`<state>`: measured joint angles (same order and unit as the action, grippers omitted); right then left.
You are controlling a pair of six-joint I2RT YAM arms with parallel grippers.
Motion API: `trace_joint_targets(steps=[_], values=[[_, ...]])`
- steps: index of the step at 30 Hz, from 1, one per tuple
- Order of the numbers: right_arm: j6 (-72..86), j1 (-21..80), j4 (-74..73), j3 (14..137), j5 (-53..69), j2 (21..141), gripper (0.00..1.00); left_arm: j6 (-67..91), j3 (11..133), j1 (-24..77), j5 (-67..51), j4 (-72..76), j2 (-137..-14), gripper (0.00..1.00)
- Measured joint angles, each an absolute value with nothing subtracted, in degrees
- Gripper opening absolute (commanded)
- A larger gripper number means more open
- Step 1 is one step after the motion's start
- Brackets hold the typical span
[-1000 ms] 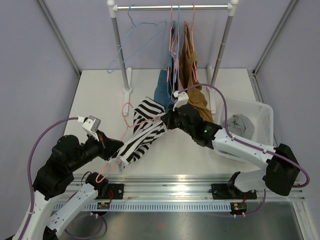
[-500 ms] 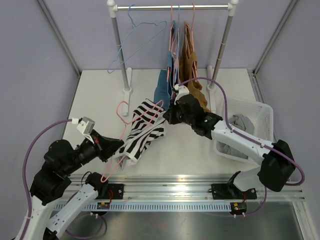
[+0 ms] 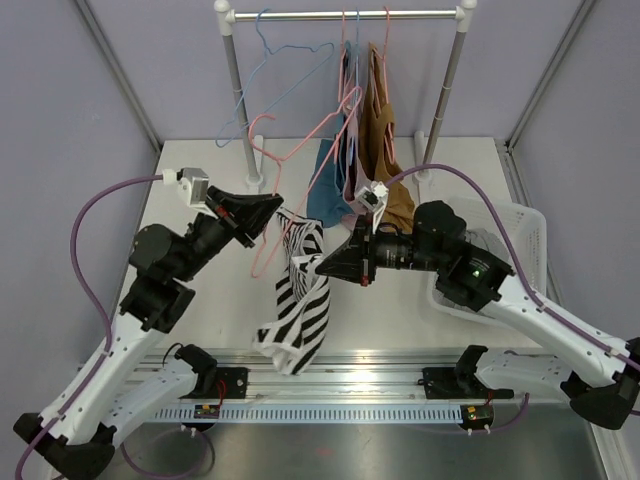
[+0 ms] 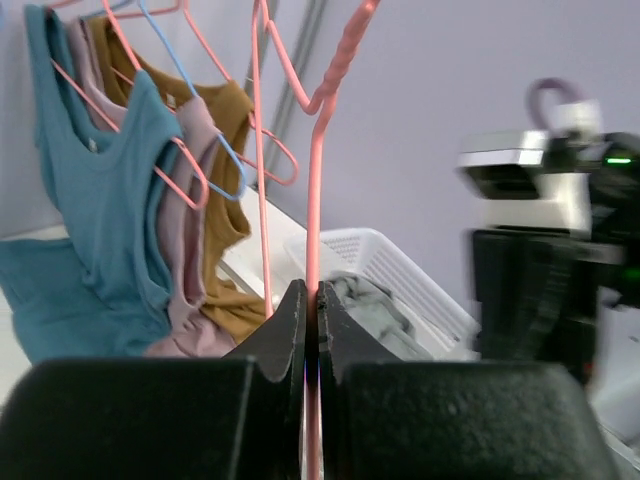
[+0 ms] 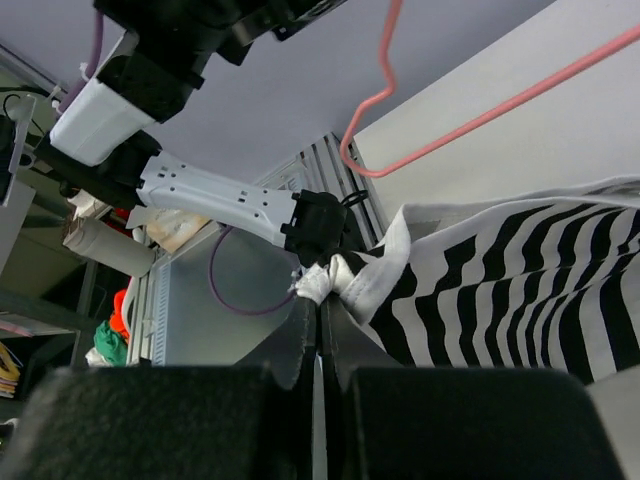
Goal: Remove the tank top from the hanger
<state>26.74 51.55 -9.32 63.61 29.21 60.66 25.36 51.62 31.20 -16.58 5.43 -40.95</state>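
The black-and-white striped tank top (image 3: 303, 305) hangs in the air over the table's near middle. My right gripper (image 3: 322, 265) is shut on its white-edged strap (image 5: 345, 280), seen bunched at the fingertips of that gripper (image 5: 322, 300). The pink hanger (image 3: 300, 150) is raised and tilted, and my left gripper (image 3: 277, 204) is shut on its wire. In the left wrist view the pink hanger (image 4: 318, 170) runs straight up out of the closed left gripper (image 4: 311, 292). The hanger (image 5: 480, 110) shows above the tank top (image 5: 520, 290); I cannot tell whether a strap still loops it.
A clothes rack (image 3: 345, 15) stands at the back with an empty blue hanger (image 3: 262, 85) and teal (image 4: 95, 200), mauve and brown tops (image 3: 378, 130). A white basket (image 3: 515, 235) holding grey cloth (image 4: 365, 300) sits at the right. A metal rail (image 3: 340, 385) runs along the near edge.
My left arm has swung the hanger up and back toward the rack. The right gripper moved toward the near edge and rose with the strap. The tank top left the table and now dangles.
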Motion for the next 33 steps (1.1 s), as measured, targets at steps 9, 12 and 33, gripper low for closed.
trace_joint_targets(steps=[9, 12, 33], values=[[22.8, 53.5, -21.1, 62.9, 16.4, 53.8, 0.00, 20.8, 59.3, 31.4, -5.7, 2.2, -43.3, 0.00], [22.2, 54.4, -22.6, 60.2, 9.7, 55.2, 0.07, 20.8, 61.9, 31.4, -1.3, -2.9, -43.5, 0.00], [24.0, 55.9, -26.0, 51.9, -12.5, 50.3, 1.00, 18.2, 99.6, 30.7, 8.8, -30.5, -82.9, 0.00]])
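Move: The bare pink hanger is already in the left gripper, and the free stretch of rail it goes to is about 38 cm ahead and 10 cm above. The blue hanger hangs some 5 cm left of that stretch, the teal tank top 12 cm right of it and lower. The right gripper holds the striped tank top; its landing spot on the table is about 8 cm ahead, 2 cm right and 30 cm below, with the mauve top 38 cm ahead, 9 cm right, 18 cm below. Lower the right gripper about 15 cm, easing forward and right, tip its fingers down and swing them clockwise, and open wide on the way down to let go of the striped tank top; then lift off slightly, still drifting right. Meanwhile bring the left gripper, keeping the pink hanger pinched, briefly left and up, then forward towards the rail, about 17 cm in all, turning counter-clockwise and tipping down. ##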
